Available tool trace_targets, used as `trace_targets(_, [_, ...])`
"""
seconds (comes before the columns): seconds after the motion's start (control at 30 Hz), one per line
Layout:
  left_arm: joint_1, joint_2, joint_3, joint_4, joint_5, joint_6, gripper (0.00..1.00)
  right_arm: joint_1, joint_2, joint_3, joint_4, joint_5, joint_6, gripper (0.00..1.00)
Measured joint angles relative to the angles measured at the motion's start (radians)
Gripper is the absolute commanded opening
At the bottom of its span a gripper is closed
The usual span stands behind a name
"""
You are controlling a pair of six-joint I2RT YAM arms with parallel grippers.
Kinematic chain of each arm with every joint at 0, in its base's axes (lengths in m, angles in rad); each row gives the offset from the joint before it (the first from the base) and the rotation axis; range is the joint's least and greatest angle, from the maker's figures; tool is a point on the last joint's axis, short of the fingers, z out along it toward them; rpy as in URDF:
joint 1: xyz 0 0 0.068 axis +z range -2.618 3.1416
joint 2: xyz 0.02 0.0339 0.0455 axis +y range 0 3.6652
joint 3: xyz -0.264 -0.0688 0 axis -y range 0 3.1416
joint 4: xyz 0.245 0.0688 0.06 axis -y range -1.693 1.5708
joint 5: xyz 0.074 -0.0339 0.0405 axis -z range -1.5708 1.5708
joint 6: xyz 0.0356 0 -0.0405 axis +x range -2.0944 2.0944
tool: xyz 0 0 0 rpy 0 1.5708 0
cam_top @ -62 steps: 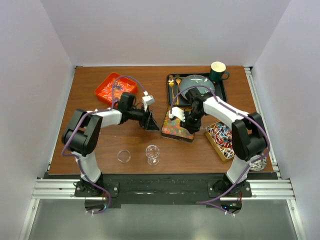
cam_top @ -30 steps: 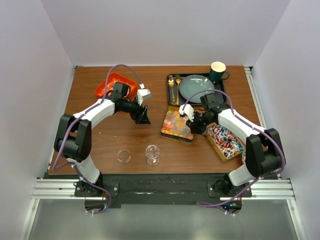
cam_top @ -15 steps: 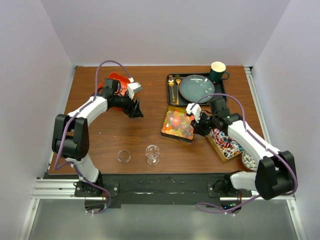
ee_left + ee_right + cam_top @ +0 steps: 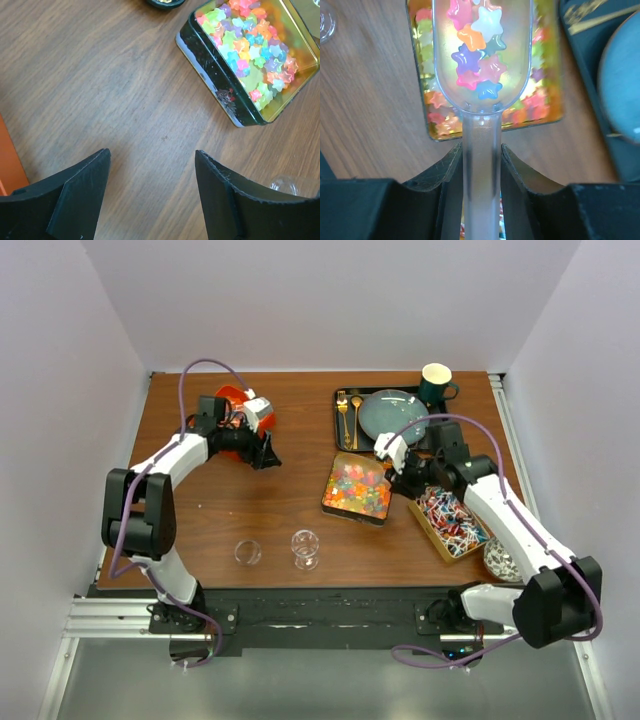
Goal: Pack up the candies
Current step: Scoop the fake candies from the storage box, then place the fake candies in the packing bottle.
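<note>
A gold tin (image 4: 356,490) full of bright star-shaped candies (image 4: 250,50) stands at the table's middle. My right gripper (image 4: 408,480) is shut on the handle of a clear plastic scoop (image 4: 481,100). The scoop's bowl holds several star candies (image 4: 477,60) and hangs above the tin (image 4: 432,120). A second gold tray (image 4: 450,522) at the right holds red-blue-white wrapped candies. My left gripper (image 4: 268,455) is open and empty over bare wood, beside the orange tray (image 4: 232,400); its tips show in the left wrist view (image 4: 152,157).
A small glass dish (image 4: 247,553) and a stemmed glass cup (image 4: 305,549) stand near the front edge. A black tray (image 4: 345,430) at the back holds gold cutlery, a blue plate (image 4: 392,415) and a dark green mug (image 4: 435,385).
My left arm has drawn back left and away towards the orange tray. My right gripper has risen above the star tin, lifting the scoop with candies in it.
</note>
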Motion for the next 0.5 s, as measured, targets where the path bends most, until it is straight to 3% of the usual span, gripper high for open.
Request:
trace_targets(0.23, [0.001,-0.109,-0.106,0.077,-0.094,-0.089,0.73,0.081,0.049,0.283,-0.254,0.004,-0.224,0.00])
trace_targets(0.5, [0.002,-0.214,-0.117,0.100,-0.164,-0.131,0.74,0.143,0.156,0.449,-0.385,-0.005,-0.283,0.00])
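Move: The tin of star candies, from which the right hand's loaded clear scoop is lifting, lies about 8 cm left of that hand, 3 cm ahead and 13 cm below. Lower than the hand too, the goblet stands some 19 cm left and 12 cm back, the dish tray some 18 cm ahead and 2 cm right, and the wrapped-candy box about 14 cm right and 6 cm back. From the left hand the tin lies roughly 20 cm right and 6 cm back, 9 cm down. The scoopful of star candies is carried up off the tin: the right hand climbs about 7 cm, fast at first, while sliding some 4 cm left and swinging the scoop about 20 degrees counter-clockwise, its grip on the handle kept. The empty left hand, still open, rises about 4 cm and eases 2 cm left, away from the tin, turning slightly counter-clockwise. ##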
